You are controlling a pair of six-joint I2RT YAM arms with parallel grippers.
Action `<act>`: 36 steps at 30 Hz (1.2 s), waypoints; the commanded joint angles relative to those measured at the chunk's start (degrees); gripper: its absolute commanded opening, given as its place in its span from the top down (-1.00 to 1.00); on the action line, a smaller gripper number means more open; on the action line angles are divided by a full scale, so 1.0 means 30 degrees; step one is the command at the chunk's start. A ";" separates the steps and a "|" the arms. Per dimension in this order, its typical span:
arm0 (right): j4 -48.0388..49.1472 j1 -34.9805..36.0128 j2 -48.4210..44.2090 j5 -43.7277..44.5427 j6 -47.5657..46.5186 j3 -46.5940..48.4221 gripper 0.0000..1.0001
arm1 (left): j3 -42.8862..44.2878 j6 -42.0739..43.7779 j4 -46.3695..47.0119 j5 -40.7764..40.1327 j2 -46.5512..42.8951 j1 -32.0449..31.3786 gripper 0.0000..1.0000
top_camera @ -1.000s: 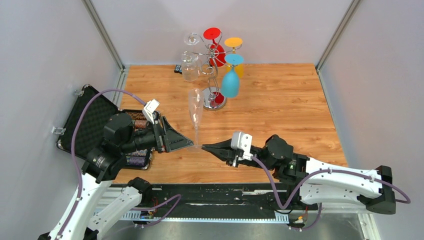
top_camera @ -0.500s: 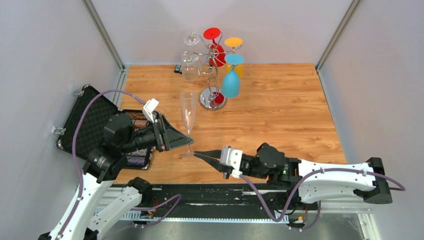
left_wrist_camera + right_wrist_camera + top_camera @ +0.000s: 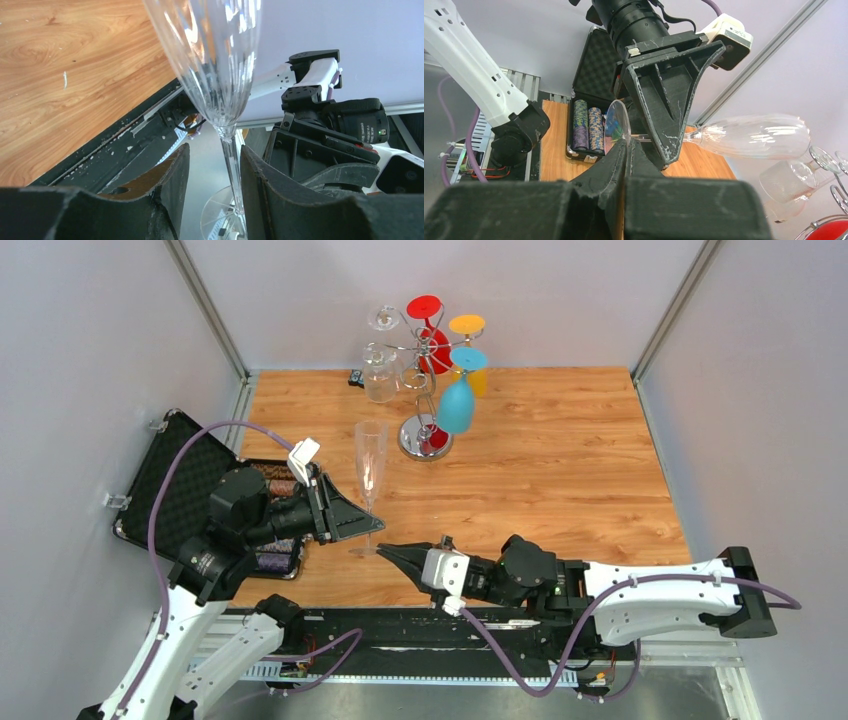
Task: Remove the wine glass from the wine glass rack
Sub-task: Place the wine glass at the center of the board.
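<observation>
A clear flute-shaped wine glass (image 3: pixel 370 455) stands upright off the wine glass rack (image 3: pixel 424 436), near the table's front left. My right gripper (image 3: pixel 383 551) is shut on the rim of its round foot, which the right wrist view shows pinched at the fingertips (image 3: pixel 627 142). My left gripper (image 3: pixel 372 527) straddles the thin stem. In the left wrist view its jaws (image 3: pixel 214 150) stand partly open, with the stem (image 3: pixel 231 160) close to the right-hand finger and a gap on the other side. The bowl (image 3: pixel 210 60) rises above them.
The chrome rack at the back carries upside-down glasses: a red one (image 3: pixel 433 345), a yellow one (image 3: pixel 470 335), a blue one (image 3: pixel 458 405) and clear ones (image 3: pixel 380 375). An open black case (image 3: pixel 180 490) with poker chips (image 3: pixel 586 125) lies at the left edge.
The right gripper has carried the glass left and toward the near edge, and the glass now stands more upright. The left jaws have narrowed around the stem.
</observation>
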 commanded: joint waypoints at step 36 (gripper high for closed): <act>-0.3450 0.0548 -0.1819 0.2529 0.2583 0.0239 -0.02 | -0.0298 0.3123 0.0179 0.0160 0.0206 -0.0012 1.00</act>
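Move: The left hand's half-open fingers already straddle the wine glass's stem. The glass lies nearly level, bowl pointing forward, its middle about 6 cm ahead of that hand and its foot some 6 cm back. From the left hand the rack is roughly 32 cm ahead, 8 cm right and 10 cm lower; the chip case 12 cm ahead, 30 cm left and 25 cm below. The right hand pinches the foot's edge: glass middle about 11 cm ahead, 3 cm left, level with it. The left fingers shut on the stem from above and below while that hand stays nearly in place, sinking about 1 cm at the end. The right hand, still pinching the foot, goes down some 3 cm with a slight tilt, then opens halfway, lets the foot go and starts to ease off to the right. ##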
